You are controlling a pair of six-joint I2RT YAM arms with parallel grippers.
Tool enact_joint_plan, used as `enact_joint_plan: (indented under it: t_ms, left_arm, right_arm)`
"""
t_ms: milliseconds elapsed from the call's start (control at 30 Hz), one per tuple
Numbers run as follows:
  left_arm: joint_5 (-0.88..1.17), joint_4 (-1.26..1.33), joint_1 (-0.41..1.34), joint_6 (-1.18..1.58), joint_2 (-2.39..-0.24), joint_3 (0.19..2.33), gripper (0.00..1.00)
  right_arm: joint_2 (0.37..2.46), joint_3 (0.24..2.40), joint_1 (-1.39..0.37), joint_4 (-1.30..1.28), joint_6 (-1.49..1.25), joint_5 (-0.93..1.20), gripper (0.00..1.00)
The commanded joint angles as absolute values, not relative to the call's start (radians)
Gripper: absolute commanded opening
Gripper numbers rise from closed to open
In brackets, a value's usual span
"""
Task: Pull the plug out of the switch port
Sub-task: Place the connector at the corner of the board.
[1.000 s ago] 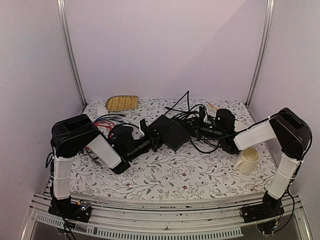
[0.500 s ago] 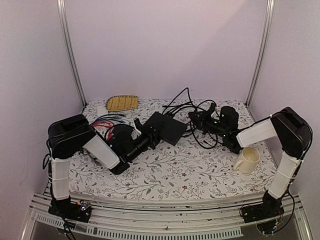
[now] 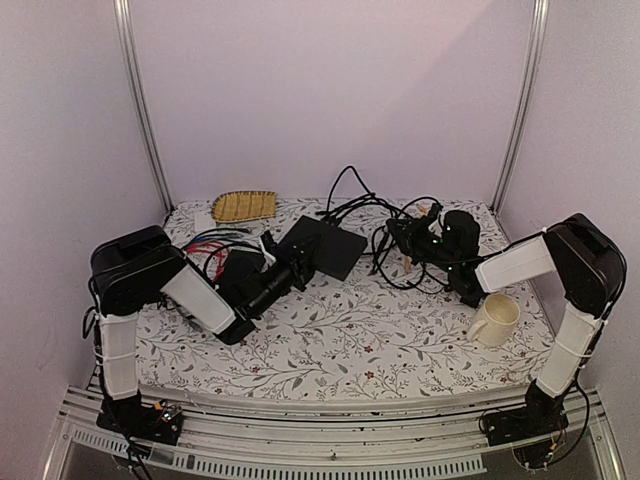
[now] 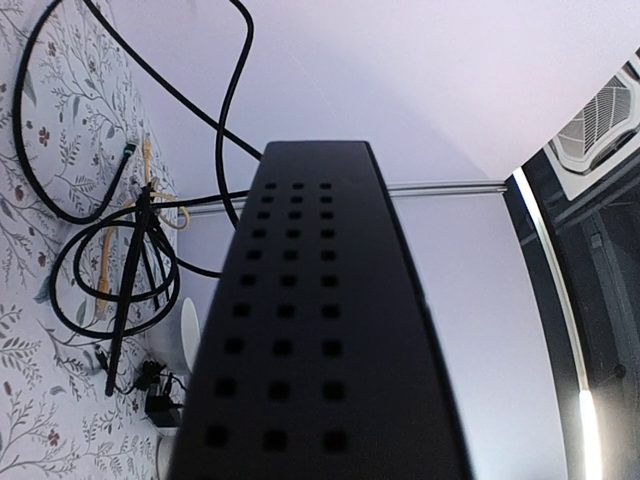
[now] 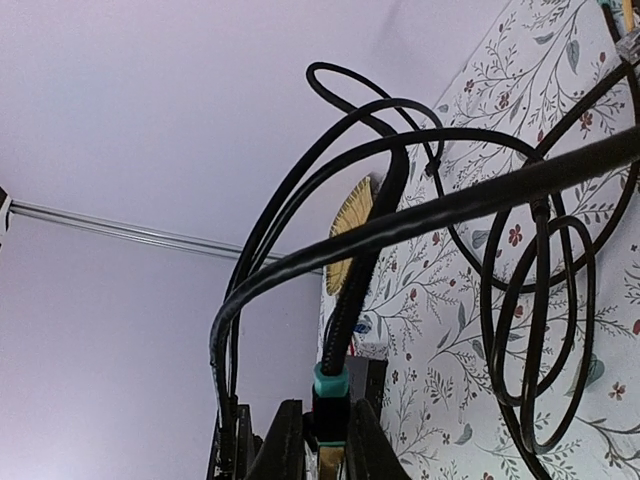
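Note:
The switch (image 3: 322, 247) is a flat black box tilted up off the flowered table, and my left gripper (image 3: 294, 270) is shut on its near-left corner. In the left wrist view the switch's perforated face (image 4: 310, 330) fills the lower middle of the frame and hides my fingers. My right gripper (image 3: 405, 238) sits to the right of the switch, with a gap between them. It is shut on the plug (image 5: 331, 420), a black body with a teal collar and a braided black cable (image 5: 365, 260) rising from it. The switch (image 5: 366, 375) shows just behind that plug, apart from it.
Loops of black cable (image 3: 395, 262) lie between and behind the two grippers. A cream mug (image 3: 497, 320) stands at the right, near the right arm. A yellow woven piece (image 3: 245, 206) lies at the back left, with red and blue wires (image 3: 205, 245) by the left arm.
The left gripper has drawn the switch back and to the left. The right gripper has moved right and back with the plug, and a gap has opened between plug and switch.

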State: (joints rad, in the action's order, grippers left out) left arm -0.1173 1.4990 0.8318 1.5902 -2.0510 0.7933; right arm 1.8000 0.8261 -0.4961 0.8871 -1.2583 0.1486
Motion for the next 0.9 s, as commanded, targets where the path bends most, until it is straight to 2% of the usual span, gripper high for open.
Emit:
enact_joint_plan:
  t_ms: [0,200,433,633,867]
  left_arm:
    - [-0.062,1.655,0.797,1.561,-2.014,0.789,0.00]
    - [-0.020,1.646,0.763,1.521,-1.989,0.769,0.00]
    - [0.022,1.697,0.744,1.536,-2.039,0.847,0.00]
    - [0.053,1.722,0.726,1.556,-2.072,0.916,0.00]
    - [0.067,1.754,0.706,1.582,-2.085,0.928,0.00]
  right_arm:
    - [1.727,0.832,-0.480,0.860,-1.203,0.171,0.01]
    - [1.641,0.827,-0.476,0.720,-1.146,0.321,0.01]
    - [1.534,0.808,-0.477,0.493,-1.073,0.533,0.02]
    - [1.373,0.800,-0.474,0.221,-0.955,0.534,0.02]
    - [1.236,0.782,-0.436,0.093,-0.928,0.486,0.02]
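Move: In the left hand's grip, the switch has its middle about 5 cm ahead of that hand, 4 cm to its right and about level. The right hand, already holding the pulled plug, has the switch some 14 cm to its left and 3 cm back, near its own height. Some 17 cm below the right hand, the orange cable end lies about 8 cm ahead and 5 cm right, the power adapter 19 cm right and level fore-and-aft. The plug's set-down spot can't be judged. Drawing back about 11 cm and rising some 5 cm, the right hand carries the pinched plug away from the switch with its cable trailing, turning about 20 degrees counter-clockwise and rolling slightly so the fingers point more to the left. The left hand keeps its grip on the switch, dips a little, then eases it about 3 cm forward and 2 cm up. ##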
